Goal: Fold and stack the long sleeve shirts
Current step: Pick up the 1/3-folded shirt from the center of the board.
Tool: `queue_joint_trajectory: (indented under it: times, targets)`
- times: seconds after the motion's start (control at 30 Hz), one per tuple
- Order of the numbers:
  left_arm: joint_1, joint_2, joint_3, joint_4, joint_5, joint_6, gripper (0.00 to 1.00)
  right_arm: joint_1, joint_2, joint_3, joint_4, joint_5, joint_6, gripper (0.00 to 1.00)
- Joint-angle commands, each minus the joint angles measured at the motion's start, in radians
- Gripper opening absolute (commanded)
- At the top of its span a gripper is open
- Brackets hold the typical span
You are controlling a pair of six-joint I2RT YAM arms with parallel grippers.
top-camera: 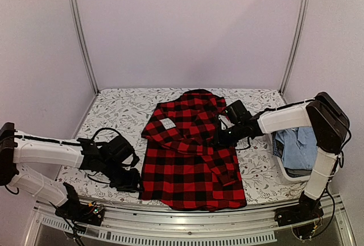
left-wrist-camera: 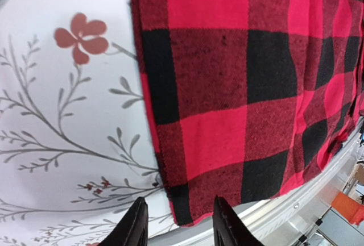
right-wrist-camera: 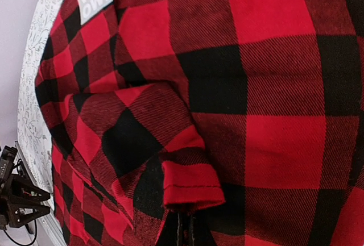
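Note:
One long sleeve shirt in red-and-black check lies spread on the table, collar at the far end, with a white label showing. My left gripper sits low at the shirt's near-left corner. In the left wrist view the left gripper is open and the shirt's corner lies just ahead of its fingertips. My right gripper is at the shirt's right side. In the right wrist view the right gripper is shut on the sleeve cuff, folded over the shirt's body.
A white basket with blue cloth in it stands at the table's right edge, beside the right arm. The floral tablecloth covers the table. The table's metal front rail runs just below the shirt's hem.

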Motion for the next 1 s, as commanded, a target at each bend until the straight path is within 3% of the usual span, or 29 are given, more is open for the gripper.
queue_joint_trajectory:
  times: [0.0,0.2,0.4,0.5,0.77,0.97]
  targets:
    - [-0.065,0.035,-0.009,0.015,0.021,-0.051,0.38,0.007,0.046,-0.027,0.042,0.022,-0.006,0.0]
    - [-0.1,0.074,-0.018,0.007,0.028,-0.07,0.3,0.013,0.09,-0.041,0.078,0.023,0.011,0.0]
    - [-0.116,0.118,-0.015,0.019,0.038,-0.066,0.1,0.019,0.125,-0.047,0.117,0.025,0.038,0.0]
    - [-0.109,0.112,-0.005,-0.038,0.003,-0.049,0.04,0.025,0.137,-0.047,0.146,0.023,0.056,0.0]
    - [-0.031,0.051,0.007,-0.143,-0.031,0.012,0.0,0.037,0.155,-0.04,0.154,0.049,0.091,0.0]
    - [-0.015,0.015,0.029,-0.183,-0.034,0.033,0.0,0.038,0.073,0.045,0.033,0.079,0.064,0.0]
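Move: The shirt's near left corner lies about 3 cm back of the left hand, 1 cm to its right and 2 cm below; the near right corner is some 39 cm to the hand's right and 5 cm back. The right hand has cloth in its shut fingers, with its set-down spot on the shirt about 4 cm straight below. From that hand the white label is 20 cm left and 8 cm ahead, the loose sleeve end 16 cm back and 3 cm right. The left hand eases back about 3 cm and slightly down and right over the shirt's near left corner, shuts its half-open fingers to pinch it, then draws left about 3 cm, still low at the table, with a slight tilt. Meanwhile the right hand, its fingers staying shut on the cloth, sinks about 3.5 cm onto the folded layers and then slides a couple of centimetres to the left. ##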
